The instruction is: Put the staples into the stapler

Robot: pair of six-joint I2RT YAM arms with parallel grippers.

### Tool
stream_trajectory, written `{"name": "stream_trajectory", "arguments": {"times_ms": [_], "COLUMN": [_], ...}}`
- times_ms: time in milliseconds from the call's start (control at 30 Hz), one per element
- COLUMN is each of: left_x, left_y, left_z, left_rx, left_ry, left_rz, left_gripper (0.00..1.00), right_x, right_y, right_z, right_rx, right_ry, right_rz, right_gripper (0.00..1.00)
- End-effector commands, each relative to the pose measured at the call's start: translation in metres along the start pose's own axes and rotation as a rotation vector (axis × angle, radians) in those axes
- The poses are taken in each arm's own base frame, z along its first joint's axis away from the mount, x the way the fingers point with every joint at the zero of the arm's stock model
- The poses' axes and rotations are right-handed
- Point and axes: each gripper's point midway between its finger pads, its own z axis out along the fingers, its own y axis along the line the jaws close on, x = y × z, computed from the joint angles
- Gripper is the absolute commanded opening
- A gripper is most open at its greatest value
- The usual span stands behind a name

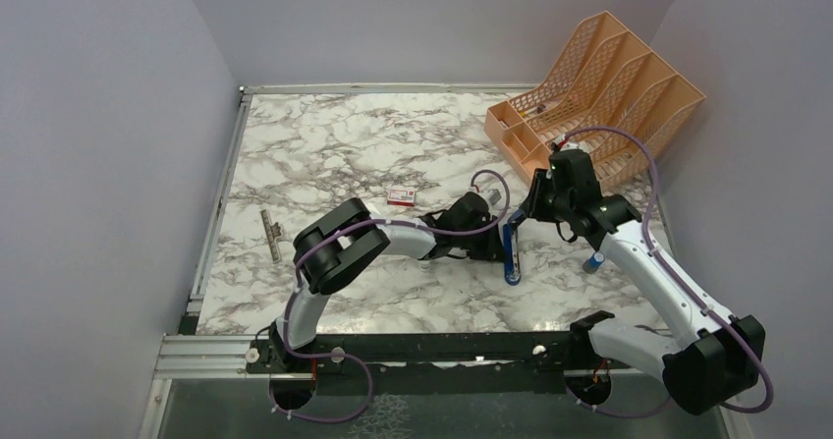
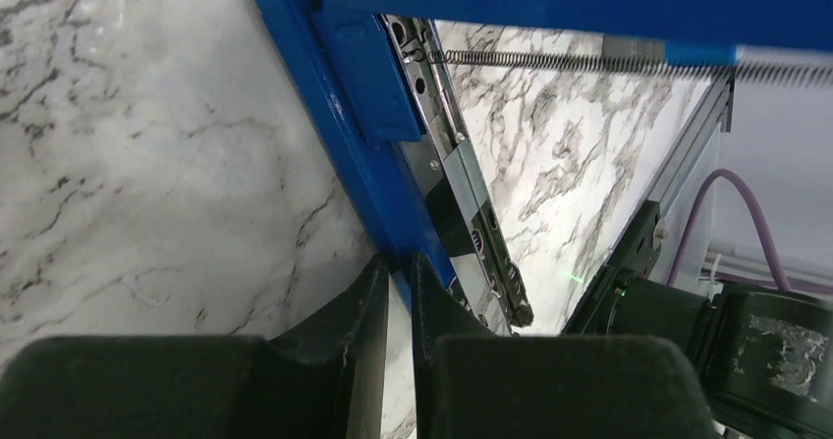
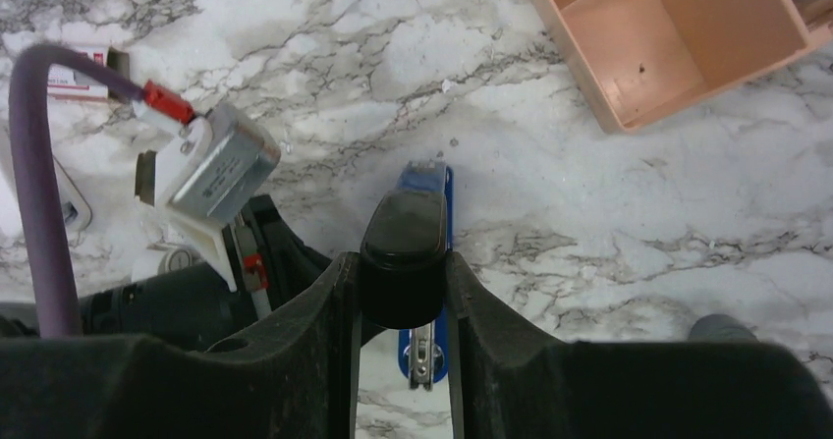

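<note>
The stapler (image 1: 512, 252) is blue with a black top and stands hinged open on the marble. In the left wrist view its blue base (image 2: 344, 144) carries a silver channel (image 2: 442, 135), and the spring (image 2: 550, 59) runs along the raised blue arm. My left gripper (image 2: 398, 262) is shut on the near edge of the base. My right gripper (image 3: 403, 262) is shut on the black top (image 3: 405, 225) and holds it lifted, with the blue base (image 3: 424, 179) below. A grey strip of staples (image 1: 272, 235) lies alone at the far left.
A small red-and-white box (image 1: 400, 197) lies just left of the left gripper (image 1: 486, 243). An orange mesh file organiser (image 1: 599, 95) fills the back right corner. A small blue cylinder (image 1: 593, 260) lies by the right arm. The table's metal rail (image 1: 211, 233) runs along the left.
</note>
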Motion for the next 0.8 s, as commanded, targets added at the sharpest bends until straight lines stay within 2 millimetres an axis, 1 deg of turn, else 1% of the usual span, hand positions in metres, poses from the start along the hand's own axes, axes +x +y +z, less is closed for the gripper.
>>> {"name": "stream_trajectory", "arguments": {"times_ms": [0,100,167,200,300,433,600,767], "left_x": [0.003,-0.005,-0.007,-0.007,-0.007,-0.008,-0.01,-0.009], "left_y": [0.035,0.035,0.04,0.044,0.048,0.049,0.047,0.047], "left_z": [0.018,0.025,0.032,0.034,0.041,0.044,0.047,0.047], "left_rx": [-0.126,-0.138,-0.157,-0.171,-0.184,-0.191,-0.189,-0.184], "left_ry": [-0.013,-0.034,-0.048,-0.049,-0.05,-0.051,-0.048,-0.044], "left_rz": [0.006,0.033,0.042,0.041,0.031,0.03,0.039,0.041], "left_gripper": [0.12,0.12,0.11,0.11,0.11,0.11,0.11,0.11], "right_x": [0.042,0.046,0.05,0.05,0.049,0.054,0.067,0.09], "right_y": [0.011,0.008,0.011,0.012,0.015,0.016,0.014,0.014], "right_z": [-0.014,-0.017,-0.022,-0.025,-0.028,-0.024,-0.017,-0.004], "right_rx": [-0.088,-0.093,-0.123,-0.132,-0.158,-0.166,-0.166,-0.158], "right_ry": [0.133,0.129,0.131,0.128,0.116,0.122,0.154,0.232], "right_rz": [0.036,0.019,0.013,0.012,0.007,0.009,0.034,0.088], "right_gripper": [0.23,0.23,0.23,0.23,0.23,0.23,0.23,0.22]}}
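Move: The stapler base lies under the right hand, which already holds the black tip of the raised blue cover: its middle is about 6 cm back, 2 cm left and 15 cm below. The blue bottle stands some 10 cm back and 17 cm to the right of that hand, at table height. From the left hand, its fingertips at the base's left edge, the base's middle is about 2 cm right, 1 cm ahead and 2 cm below; the red staple box is roughly 13 cm ahead and 24 cm to its left. The stapler's cover, still gripped by its black tip, is swung about the forward hinge by the right hand: back about 6 cm, sinking 5 cm towards the base, fingers tipping down some 10 degrees. The left hand, nearly shut and still against the base's left edge, pushes forward and right about 5 cm in all, staying low over the table. ##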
